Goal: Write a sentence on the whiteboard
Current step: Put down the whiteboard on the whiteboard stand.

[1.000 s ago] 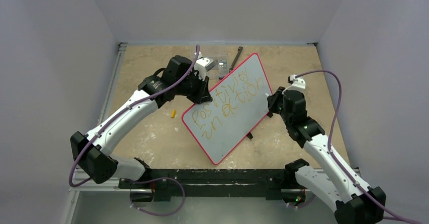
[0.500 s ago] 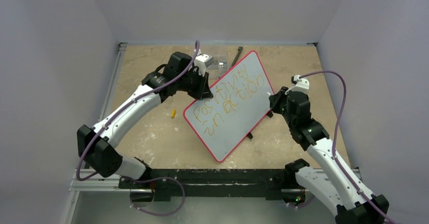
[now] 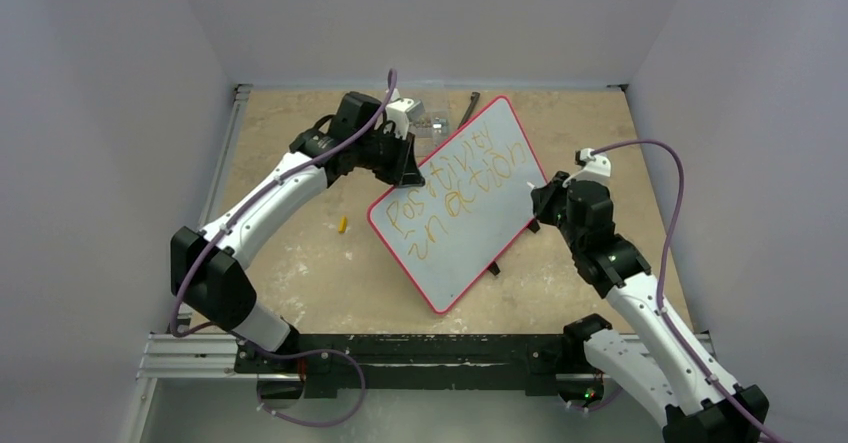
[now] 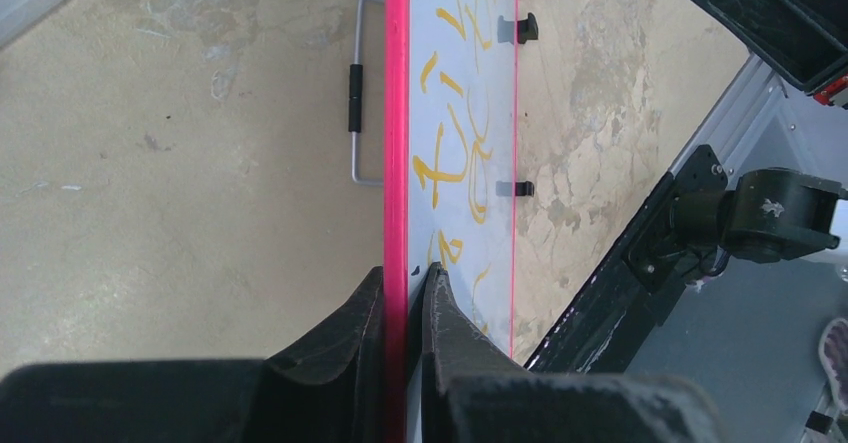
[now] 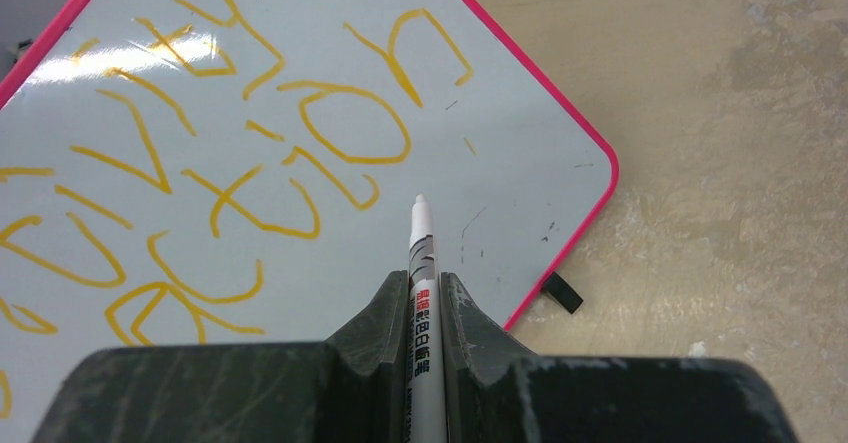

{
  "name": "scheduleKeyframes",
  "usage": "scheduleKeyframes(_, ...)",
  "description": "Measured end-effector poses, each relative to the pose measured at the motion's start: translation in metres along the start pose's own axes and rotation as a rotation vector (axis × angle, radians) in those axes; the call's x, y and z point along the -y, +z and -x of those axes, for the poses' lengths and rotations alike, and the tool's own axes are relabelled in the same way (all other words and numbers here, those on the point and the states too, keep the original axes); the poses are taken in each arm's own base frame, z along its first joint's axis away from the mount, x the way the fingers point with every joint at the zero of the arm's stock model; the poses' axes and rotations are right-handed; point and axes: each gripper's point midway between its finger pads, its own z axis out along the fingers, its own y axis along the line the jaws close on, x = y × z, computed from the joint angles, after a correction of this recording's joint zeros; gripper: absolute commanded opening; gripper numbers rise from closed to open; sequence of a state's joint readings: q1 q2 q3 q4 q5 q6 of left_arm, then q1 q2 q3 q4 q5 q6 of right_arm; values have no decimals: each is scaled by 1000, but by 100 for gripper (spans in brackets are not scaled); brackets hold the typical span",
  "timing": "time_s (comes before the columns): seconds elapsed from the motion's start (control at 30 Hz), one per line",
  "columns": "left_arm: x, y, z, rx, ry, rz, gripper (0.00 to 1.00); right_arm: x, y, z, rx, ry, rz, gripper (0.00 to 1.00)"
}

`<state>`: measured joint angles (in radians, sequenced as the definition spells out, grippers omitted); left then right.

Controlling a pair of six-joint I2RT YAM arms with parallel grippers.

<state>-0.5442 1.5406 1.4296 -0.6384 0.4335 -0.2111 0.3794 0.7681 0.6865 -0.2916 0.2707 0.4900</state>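
The whiteboard point(image 3: 470, 248), white with a thin red-pink frame, stands tilted in the middle of the table. It carries the sentence point(image 3: 455, 185) in orange-yellow, "Positivity in action", in two lines. My left gripper point(image 3: 408, 170) is shut on the whiteboard's upper left edge. In the left wrist view its fingers point(image 4: 405, 275) pinch the pink frame point(image 4: 397, 113). My right gripper point(image 3: 541, 203) is at the board's right edge, shut on a white marker point(image 5: 420, 248). The marker's tip points at bare board point(image 5: 510, 163) just past the last letters point(image 5: 340, 123).
A small yellow cap point(image 3: 342, 225) lies on the table left of the board. A clear plastic box point(image 3: 433, 123) and a dark strip point(image 3: 471, 103) lie at the back. A wire handle point(image 4: 355, 103) sticks out behind the board and black feet point(image 5: 561, 292) along its lower edge.
My left arm has stretched toward the back and carried the board's top edge with it, slightly down. The right gripper shifted slightly right early on, then held still.
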Motion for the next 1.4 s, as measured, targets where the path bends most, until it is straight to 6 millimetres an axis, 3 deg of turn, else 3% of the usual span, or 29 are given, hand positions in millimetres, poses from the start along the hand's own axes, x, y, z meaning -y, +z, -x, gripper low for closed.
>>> scheduleKeyframes(0.3, -5, 10, 6, -7, -29, -19, 1, 0, 3, -1, -4, -2, -2, 0)
scheduleKeyframes(0.63, -14, 19, 8, -14, -45, -20, 14, -1, 2, -1, -2, -1, 0, 0)
scheduleKeyframes(1.4, -54, 26, -23, -123, -11, 140, 37, -3, -2, 2, 7, 4, 17, 0)
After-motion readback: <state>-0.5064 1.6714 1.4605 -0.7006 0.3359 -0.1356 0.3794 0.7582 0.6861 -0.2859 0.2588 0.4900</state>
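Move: My left fingers hold the upper-left edge of the whiteboard, its middle some 13 cm to their right, 2 cm back and 8 cm below. The stand's middle lies under the board, about 16 cm right, 3 cm back and 12 cm below; its black hooks are about 22 cm right, 9 cm back and 17 cm below. The yellow cap is 15 cm left, 2 cm back and 20 cm below. From my right hand the stand is about 14 cm left, 3 cm back and 13 cm down. With my left hand I lower the board's raised edge towards the stand, about 5 cm in all: I ease forward some 2.5 cm while sinking only slightly, then go mostly down and a little left, rolling the wrist roughly 10 degrees so its left side rises. As that steeper descent begins my pinch loosens, and the fingers spread to about a third open, still astride the edge. ##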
